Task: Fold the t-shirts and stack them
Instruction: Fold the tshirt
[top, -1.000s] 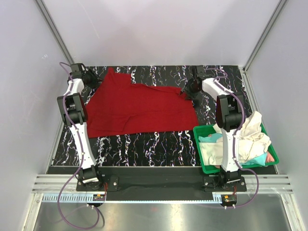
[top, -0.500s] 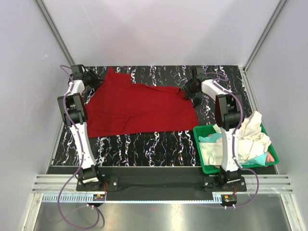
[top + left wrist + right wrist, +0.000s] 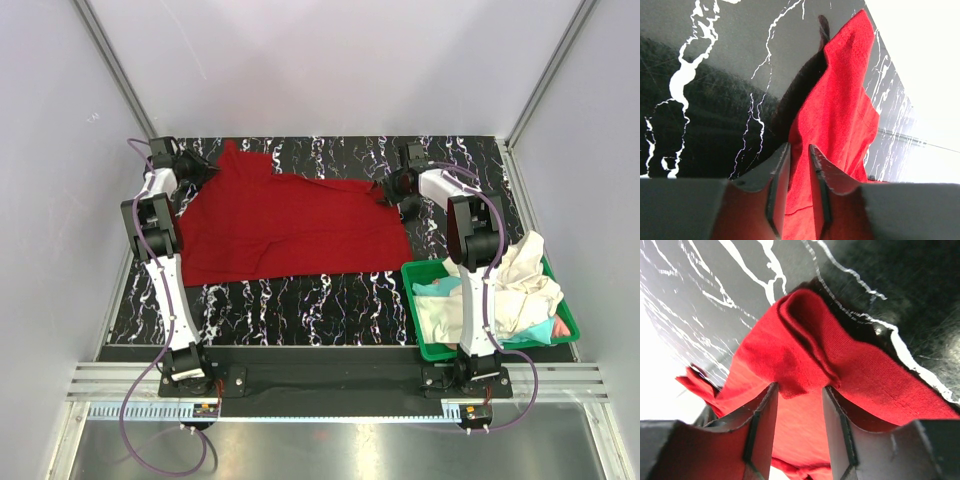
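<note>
A large deep red t-shirt [image 3: 290,225] lies spread flat on the black marbled table [image 3: 300,295]. At the shirt's far left edge, my left gripper [image 3: 192,170] [image 3: 799,147] has its jaws drawn narrow, with the red cloth [image 3: 840,100] pinched in the slim gap. My right gripper [image 3: 392,188] [image 3: 800,387] sits at the shirt's far right corner. Its jaws stand open astride a raised fold of the red cloth [image 3: 805,340]. Cream-white [image 3: 525,275], teal [image 3: 435,288] and pinkish [image 3: 562,325] t-shirts lie bunched in the bin.
A green plastic bin [image 3: 435,352] stands at the near right, beside the right arm's base. White walls and metal frame posts close in the table at the back and sides. Bare marbled tabletop runs along the near edge.
The left jaws have narrowed onto the shirt's edge. Both arms have stayed almost still at the shirt's far corners, and the shirt has not shifted.
</note>
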`<control>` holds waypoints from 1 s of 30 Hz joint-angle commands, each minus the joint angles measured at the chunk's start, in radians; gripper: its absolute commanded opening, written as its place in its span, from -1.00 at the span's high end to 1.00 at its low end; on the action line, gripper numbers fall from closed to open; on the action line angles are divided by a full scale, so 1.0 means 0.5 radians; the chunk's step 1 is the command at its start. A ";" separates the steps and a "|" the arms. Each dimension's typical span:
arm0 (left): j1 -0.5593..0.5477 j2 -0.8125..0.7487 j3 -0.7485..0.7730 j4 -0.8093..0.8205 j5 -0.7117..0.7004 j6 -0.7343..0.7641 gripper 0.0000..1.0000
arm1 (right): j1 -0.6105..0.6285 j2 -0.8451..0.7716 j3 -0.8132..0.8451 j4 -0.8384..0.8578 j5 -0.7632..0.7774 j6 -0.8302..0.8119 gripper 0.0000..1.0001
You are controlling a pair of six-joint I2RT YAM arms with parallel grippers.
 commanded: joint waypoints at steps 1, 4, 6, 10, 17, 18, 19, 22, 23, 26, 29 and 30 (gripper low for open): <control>-0.004 0.039 0.025 0.062 0.062 -0.001 0.50 | -0.013 -0.034 -0.023 0.053 0.122 0.223 0.07; -0.004 0.043 0.031 0.083 0.071 0.005 0.68 | -0.013 -0.031 0.002 0.004 0.168 0.238 0.23; -0.001 0.055 0.040 0.093 0.093 0.005 0.83 | -0.013 -0.025 0.035 -0.057 0.214 0.238 0.37; -0.004 0.052 0.064 0.080 0.111 0.017 1.00 | -0.025 -0.004 0.124 -0.106 0.205 0.132 0.73; 0.002 -0.046 0.040 0.105 0.124 0.032 1.00 | -0.043 -0.010 0.290 -0.269 0.248 -0.206 0.91; 0.005 -0.068 0.006 0.120 0.121 0.032 1.00 | -0.047 -0.007 0.321 -0.315 0.248 -0.267 0.92; 0.005 -0.092 -0.015 0.136 0.118 0.036 1.00 | -0.050 0.002 0.400 -0.343 0.242 -0.417 0.92; 0.015 -0.181 -0.077 0.154 0.118 0.060 1.00 | -0.056 0.051 0.535 -0.481 0.239 -0.705 0.92; 0.021 -0.215 -0.086 0.148 0.114 0.069 1.00 | -0.056 0.058 0.575 -0.487 0.202 -0.776 0.92; 0.036 -0.310 -0.162 0.145 0.124 0.103 1.00 | -0.068 0.067 0.621 -0.524 0.101 -1.037 0.89; 0.048 -0.414 -0.251 0.142 0.130 0.137 1.00 | -0.092 0.061 0.612 -0.555 0.037 -1.151 0.89; 0.048 -0.442 -0.279 0.142 0.127 0.155 1.00 | -0.111 0.058 0.594 -0.539 -0.006 -1.173 0.89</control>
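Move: The right hand's open fingers straddle the t-shirt's rumpled far right corner, about 1 cm ahead and 1 cm below. The middle of the t-shirt's far edge lies some 21 cm to its left and 3 cm ahead, the near right corner about 25 cm back and 7 cm right. The left hand has the t-shirt's left shoulder edge between its part-open fingers, about 1 cm ahead and 1 cm below. The left sleeve tip is roughly 9 cm farther out and 5 cm to its right. Sinking only slightly at first, both hands shut their fingers and pinch the t-shirt, the left on the shoulder edge, the right on the far right corner. The right then rises about 5 cm, drifting right and forward as its wrist swings some 20 degrees counter-clockwise. The left holds its place until late, then draws back and up about 2 cm, keeping its pinch. ##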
